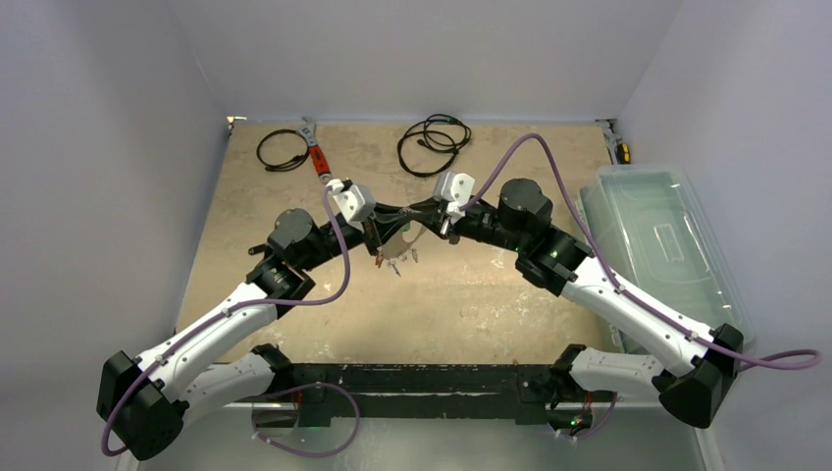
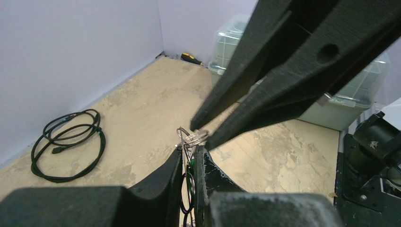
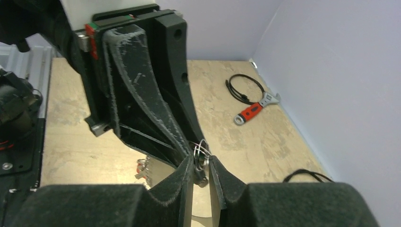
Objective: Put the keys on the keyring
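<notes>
My two grippers meet above the middle of the table. My left gripper is shut on thin wire loops and a green-tagged key. My right gripper is shut on a small silver split ring right at the left fingertips; the ring also shows in the left wrist view. Other keys, one with a red tag, dangle below the grippers. A pale curved band under them looks like the keyring; what holds it is hidden.
A red-handled wrench and two black coiled cables lie at the table's far side. A clear plastic box stands along the right edge, with a screwdriver in the far right corner.
</notes>
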Robot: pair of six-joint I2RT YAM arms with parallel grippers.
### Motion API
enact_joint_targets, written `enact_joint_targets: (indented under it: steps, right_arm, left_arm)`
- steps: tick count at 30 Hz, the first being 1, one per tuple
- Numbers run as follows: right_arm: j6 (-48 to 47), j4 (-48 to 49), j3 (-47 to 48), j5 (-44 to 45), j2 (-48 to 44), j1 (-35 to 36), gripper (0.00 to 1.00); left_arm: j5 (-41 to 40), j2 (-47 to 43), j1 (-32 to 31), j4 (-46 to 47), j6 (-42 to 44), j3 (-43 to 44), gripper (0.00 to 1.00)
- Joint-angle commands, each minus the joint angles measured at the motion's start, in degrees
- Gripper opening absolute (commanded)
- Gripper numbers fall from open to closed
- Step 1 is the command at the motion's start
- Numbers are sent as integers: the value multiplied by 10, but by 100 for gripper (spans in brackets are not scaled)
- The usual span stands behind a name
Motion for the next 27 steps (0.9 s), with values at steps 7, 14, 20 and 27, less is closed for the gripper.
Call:
enact_joint_targets:
  steps: [7, 14, 20, 27]
  right_arm:
    - [13, 13, 41, 76, 6, -8, 19]
    - [0, -36, 56, 5, 22, -8, 22]
    - [26, -32, 52, -3, 14, -8, 36]
    - [64, 17, 25, 35, -30, -21, 55]
  left_arm:
    - [31, -11, -2, 45, -1, 8, 0]
    - [26, -12, -2, 44, 0, 7, 0]
    - [11, -14, -2, 40, 3, 6, 0]
    - [8, -15, -2, 40, 4, 7, 0]
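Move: Barely a centimetre beyond and a centimetre to the left of the right hand point, at its height, is the small split ring between its fingertips; it sticks out of the left fingertips, roughly 1 cm ahead and 2 cm right of the left hand point. From the right hand, the green tag hangs some 2 cm back, 1 cm left and 4 cm below, and the grey keyring plate's middle about 4 cm back, 3 cm left and 6 cm below. Forward about 1.5 cm, drifting up and slightly right, goes the right hand with its fingers still nearly shut on the split ring, turning some 5 degrees clockwise. It then eases back and down and a little left, opens its fingers to about half and starts to rise away to the right. The left hand keeps its pinch on the ring almost unmoved. ##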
